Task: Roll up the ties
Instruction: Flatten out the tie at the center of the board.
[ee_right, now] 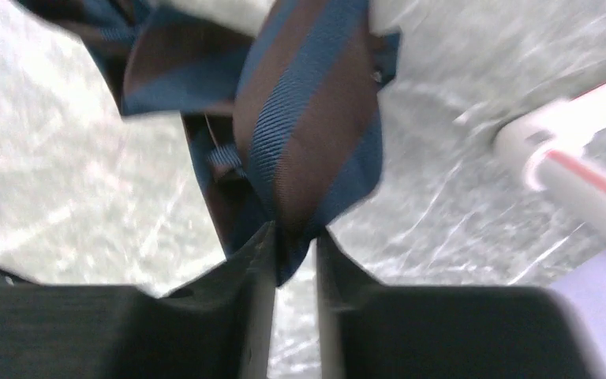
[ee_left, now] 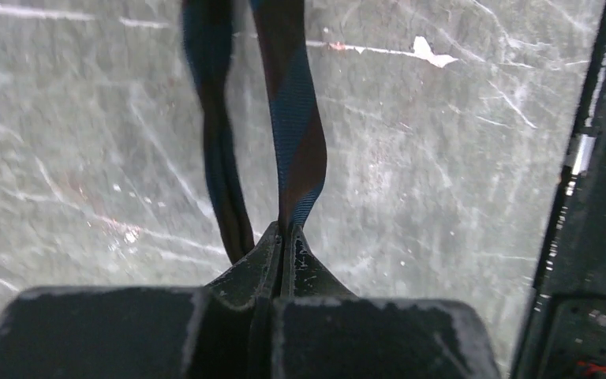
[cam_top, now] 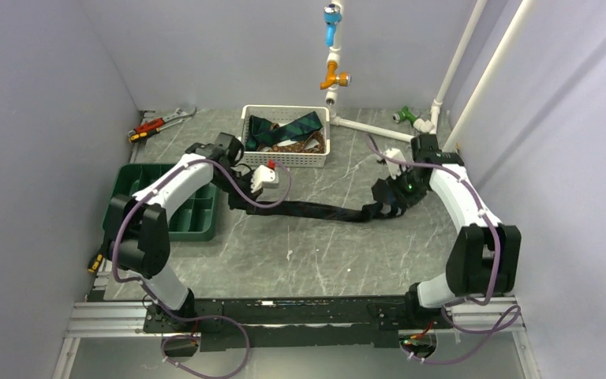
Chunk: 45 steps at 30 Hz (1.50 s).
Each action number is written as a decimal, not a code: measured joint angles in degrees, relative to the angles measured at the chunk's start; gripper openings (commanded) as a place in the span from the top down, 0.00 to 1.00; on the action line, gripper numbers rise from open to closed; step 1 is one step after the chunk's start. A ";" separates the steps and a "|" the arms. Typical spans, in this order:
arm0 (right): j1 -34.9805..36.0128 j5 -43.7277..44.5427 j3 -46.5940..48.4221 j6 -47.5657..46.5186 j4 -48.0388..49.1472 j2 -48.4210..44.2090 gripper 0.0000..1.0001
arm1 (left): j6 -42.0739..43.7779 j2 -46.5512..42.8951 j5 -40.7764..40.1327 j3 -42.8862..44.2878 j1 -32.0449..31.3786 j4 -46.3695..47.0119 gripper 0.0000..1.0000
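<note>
A dark tie [cam_top: 316, 212] with blue and brown stripes lies stretched across the middle of the table between my two grippers. My left gripper [cam_top: 237, 202] is shut on its narrow part, and in the left wrist view the strip [ee_left: 292, 118] rises out of the closed tips [ee_left: 286, 233] beside a second, twisted strand. My right gripper [cam_top: 384, 207] pinches the bunched wide end. In the right wrist view the striped fabric [ee_right: 308, 118] is caught between the fingertips [ee_right: 293, 233]. More ties [cam_top: 292, 126] lie piled in the white basket [cam_top: 284, 162] at the back.
A green compartment tray [cam_top: 197, 217] sits at the left under the left arm. A wrench and red-handled pliers [cam_top: 158, 123] lie at the back left. White pipework [cam_top: 371, 126] with coloured valves stands at the back right, close to the right gripper.
</note>
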 measured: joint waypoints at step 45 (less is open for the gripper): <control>-2.08 -5.03 7.13 -13.29 -14.34 -0.09 0.29 | -10.64 13.25 -0.17 10.03 14.21 -7.80 0.01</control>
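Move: The left gripper already pinches the narrow end of the tie; its laying spot on the board is about 9 cm left, 2 cm ahead and 7 cm below, with the green box's middle some 26 cm left and 1 cm ahead. The white basket sits 19 cm ahead and 9 cm right of that gripper. For the right gripper, the tie's crumpled bunch lies about 7 cm left, level fore and aft, 7 cm below; the white pipe corner is 19 cm ahead, 9 cm right. Lower the left gripper, then draw the pinched tie end left towards the green box, about 9 cm in all, wrist turning counter-clockwise; open, let go and lift off 3 cm. Meanwhile open the right gripper and pull back off the tie, reach left and down to the bunch, narrow the fingers partway, sweep some 14 cm right while rising, reopen and finish forward and up. ##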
